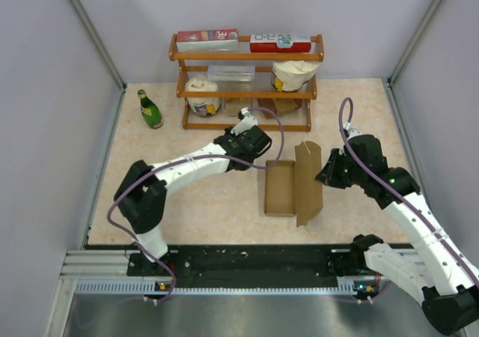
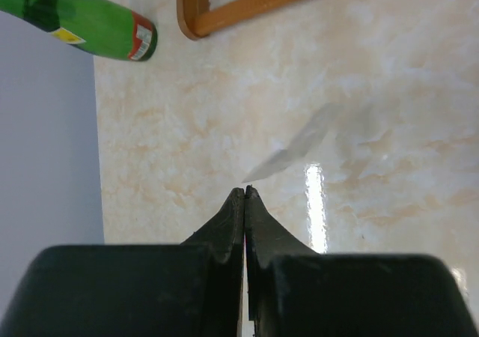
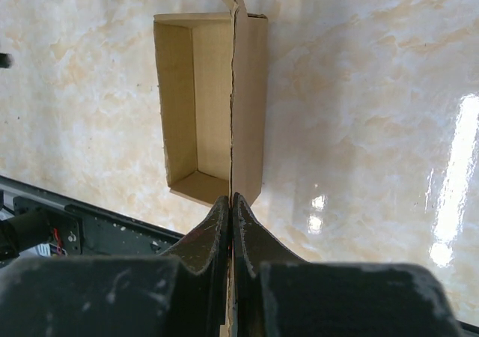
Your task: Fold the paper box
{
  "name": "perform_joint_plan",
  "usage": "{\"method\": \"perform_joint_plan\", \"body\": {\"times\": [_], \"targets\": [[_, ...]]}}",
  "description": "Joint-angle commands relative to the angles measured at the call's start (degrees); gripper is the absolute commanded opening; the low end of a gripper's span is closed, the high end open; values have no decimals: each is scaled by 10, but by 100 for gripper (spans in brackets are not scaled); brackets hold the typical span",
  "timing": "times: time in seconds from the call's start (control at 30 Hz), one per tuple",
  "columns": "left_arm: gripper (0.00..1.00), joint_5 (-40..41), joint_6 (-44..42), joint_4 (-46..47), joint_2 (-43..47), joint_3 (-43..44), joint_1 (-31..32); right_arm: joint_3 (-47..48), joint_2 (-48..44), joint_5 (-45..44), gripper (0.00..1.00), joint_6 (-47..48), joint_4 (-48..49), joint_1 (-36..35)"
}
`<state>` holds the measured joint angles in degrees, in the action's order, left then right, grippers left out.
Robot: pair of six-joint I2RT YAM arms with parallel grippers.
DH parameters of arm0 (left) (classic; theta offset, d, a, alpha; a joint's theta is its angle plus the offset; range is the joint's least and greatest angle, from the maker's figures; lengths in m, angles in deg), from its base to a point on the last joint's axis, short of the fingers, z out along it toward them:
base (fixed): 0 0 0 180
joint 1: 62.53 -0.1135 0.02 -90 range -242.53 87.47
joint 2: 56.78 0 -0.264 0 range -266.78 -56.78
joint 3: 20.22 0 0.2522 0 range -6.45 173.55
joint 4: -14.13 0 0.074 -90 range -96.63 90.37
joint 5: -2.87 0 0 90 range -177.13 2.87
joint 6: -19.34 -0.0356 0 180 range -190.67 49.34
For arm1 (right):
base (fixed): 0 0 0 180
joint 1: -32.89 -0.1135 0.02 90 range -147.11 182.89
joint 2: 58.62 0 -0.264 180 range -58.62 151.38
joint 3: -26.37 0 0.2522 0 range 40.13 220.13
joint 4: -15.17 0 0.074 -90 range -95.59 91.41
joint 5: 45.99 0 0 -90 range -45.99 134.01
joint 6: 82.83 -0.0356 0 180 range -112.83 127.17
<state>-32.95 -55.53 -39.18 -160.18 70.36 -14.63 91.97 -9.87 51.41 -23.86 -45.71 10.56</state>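
The paper box [image 1: 281,187] lies right of the table's middle as an open brown tray, its lid flap [image 1: 308,183] standing upright along the right side. My right gripper [image 1: 327,174] is shut on the outer edge of that lid. In the right wrist view the gripper [image 3: 231,198] pinches the lid, seen edge-on, and the paper box tray [image 3: 213,105] opens to its left. My left gripper [image 1: 224,144] hangs left of the box, apart from it. In the left wrist view the left gripper [image 2: 245,190] is shut with nothing between its fingers, above bare table.
A wooden rack [image 1: 247,82] at the back holds red-and-white cartons, white tubs and a clear container. A green bottle [image 1: 150,109] stands left of it and also shows in the left wrist view [image 2: 90,26]. Grey walls close both sides. The black base rail [image 1: 247,260] runs along the near edge.
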Motion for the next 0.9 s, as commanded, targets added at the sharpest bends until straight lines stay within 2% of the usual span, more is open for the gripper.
{"method": "perform_joint_plan", "body": {"times": [0.0,0.13,0.27,0.4,0.43,0.47,0.53,0.57,0.67,0.8,0.87], "targets": [[0,2,4,3,85,4,36,14,-1,9,0,9,25,4],[0,-59,-4,25,138,-15,87,15,13,19,0,18,32,4],[0,-141,37,35,176,-30,135,15,20,23,0,20,34,4],[0,-121,55,67,200,-64,123,15,19,24,0,22,34,4],[3,-136,56,70,201,-66,100,16,19,24,0,21,34,4],[14,-158,63,70,200,-65,78,17,19,24,0,22,34,4],[44,-221,61,100,189,-70,13,15,13,23,0,18,33,4],[50,-255,68,105,174,-64,-17,15,9,21,0,17,34,4],[56,-351,83,108,112,-34,-94,14,0,17,0,11,29,4],[61,-475,119,144,52,-30,-150,13,-7,16,0,11,24,4],[67,-519,136,165,22,-31,-177,13,-9,17,0,11,24,4]]}}
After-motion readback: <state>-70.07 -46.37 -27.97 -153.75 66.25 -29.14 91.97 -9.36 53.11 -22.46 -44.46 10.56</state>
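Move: The left hand's shut tips seem to hold the clear plastic bag by one end, its middle about 2 cm ahead and 2 cm to the right. The open box lies some 13 cm back, 21 cm right and 9 cm below, its raised lid about 12 cm back and 28 cm right; the shelf's lower front bar is roughly 7 cm ahead and 11 cm right. From the right hand, the bag is about 15 cm ahead and 31 cm left. The left hand swings with fingers shut up by about 6 cm and then back and to the right by some 8 cm each way, towards the open box, then turns round and sweeps forward, left and down to nearly where it began, its fingers opening wide on the return while it rolls about 40 degrees, left side dropping. The right hand stays almost in place with its fingers shut, still pinching the raised lid's edge. ##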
